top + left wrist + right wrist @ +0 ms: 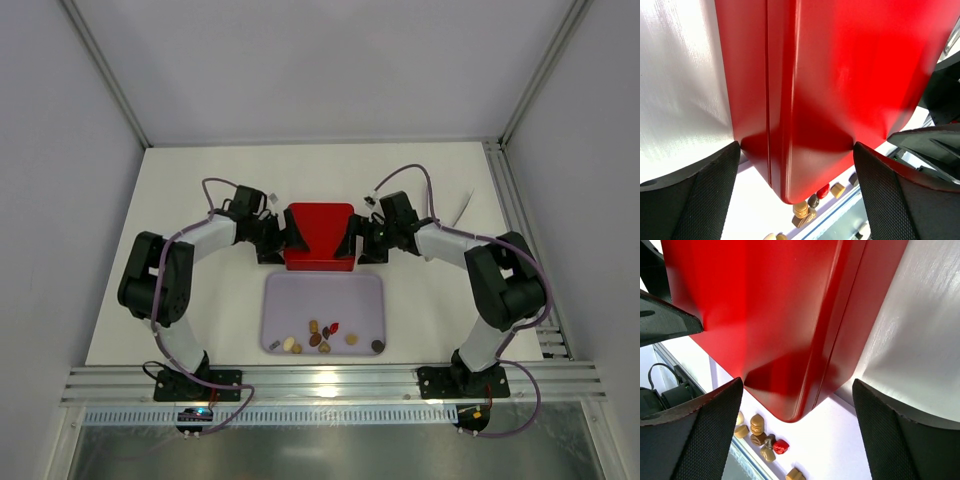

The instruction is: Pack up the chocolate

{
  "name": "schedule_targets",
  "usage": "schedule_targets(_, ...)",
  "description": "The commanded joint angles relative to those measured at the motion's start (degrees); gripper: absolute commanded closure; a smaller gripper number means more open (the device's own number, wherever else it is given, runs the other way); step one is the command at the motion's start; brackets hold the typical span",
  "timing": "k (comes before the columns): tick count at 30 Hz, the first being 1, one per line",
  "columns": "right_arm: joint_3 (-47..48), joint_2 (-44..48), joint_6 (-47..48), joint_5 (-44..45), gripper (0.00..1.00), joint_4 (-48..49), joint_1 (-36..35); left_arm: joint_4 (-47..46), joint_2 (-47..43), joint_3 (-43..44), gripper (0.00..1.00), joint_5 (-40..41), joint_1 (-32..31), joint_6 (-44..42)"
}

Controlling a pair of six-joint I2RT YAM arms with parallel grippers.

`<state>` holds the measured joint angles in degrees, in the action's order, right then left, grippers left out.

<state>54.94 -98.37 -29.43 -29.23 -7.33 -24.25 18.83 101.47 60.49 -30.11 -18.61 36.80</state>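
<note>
Several small brown, tan and cream chocolates [322, 338], one reddish, lie loose along the near edge of the pale lilac tray [323, 295]. The closed red box [319, 237] sits just beyond the tray's far edge, looking tilted. My left gripper [284, 240] is open at the box's left side and my right gripper [353, 243] is open at its right side. In the left wrist view the box's corner [830, 90] lies between the fingers of the left gripper [796, 150], with chocolates [810, 205] beyond. The right wrist view shows the same for the right gripper [797, 387], box [765, 315] and chocolates [762, 437].
The white table [200, 300] is walled by pale panels at the back and sides. A metal rail [330, 382] runs along the near edge by the arm bases. A white cable [465, 208] lies at the far right.
</note>
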Motion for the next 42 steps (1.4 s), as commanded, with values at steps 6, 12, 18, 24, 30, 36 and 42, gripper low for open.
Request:
schedule_targets(6, 0.3, -2.0, -2.1, -0.4, 0.19, 4.3, 0.1, 1.9, 2.5, 0.3, 0.19, 1.7, 0.2, -0.2)
schedule_targets(12, 4.8, -6.2, -3.9, 0.0, 0.24, 4.5, 0.2, 0.7, 5.0, 2.3, 0.23, 2.3, 0.1, 1.5)
schedule_targets(18, 10.4, -10.3, -3.9, 0.2, 0.27, 2.2, 0.1, 0.6, 8.0, 4.8, 0.26, 2.8, -0.1, 2.7)
schedule_targets(24, 11.1, -11.1, -3.7, 0.4, 0.28, 1.9, -0.1, 0.4, 9.4, 5.4, 0.31, 3.5, -0.5, 3.5)
schedule_targets(30, 10.8, -11.7, -3.4, 0.7, 0.32, 1.6, -0.3, 0.7, 9.7, 5.1, 0.40, 5.4, -0.7, 4.2)
schedule_targets(36, 11.0, -11.1, -3.2, 0.9, 0.36, 1.3, -0.6, 2.8, 9.5, 6.5, 0.46, 8.3, -0.6, 4.2)
schedule_targets(42, 13.5, -10.1, -1.9, 2.0, 0.36, -1.3, -0.3, 5.4, 8.7, 9.4, 0.47, 9.7, -0.5, 3.6)
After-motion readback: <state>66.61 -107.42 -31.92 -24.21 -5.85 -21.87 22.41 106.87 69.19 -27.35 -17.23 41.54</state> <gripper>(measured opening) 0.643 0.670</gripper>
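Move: The closed red box lies between the hands, its middle about 6 cm ahead of each and some 8 cm inward: to the right of the left hand and to the left of the right hand, barely lower. Each hand already straddles a side edge near the box's near corners. The lilac tray lies some 17 cm back and 9 cm right of the left hand; its red chocolate is about 21 cm back and 4 cm left of the right hand. The red box is gripped by both side edges near its near corners, one finger on the lid and the other low on the side wall, as both hands narrow their gap by about a quarter. Both then push forward, away from the tray, the right hand about 7 cm and the left only about 4, swinging the box's right side outward; the fingers go on squeezing. ##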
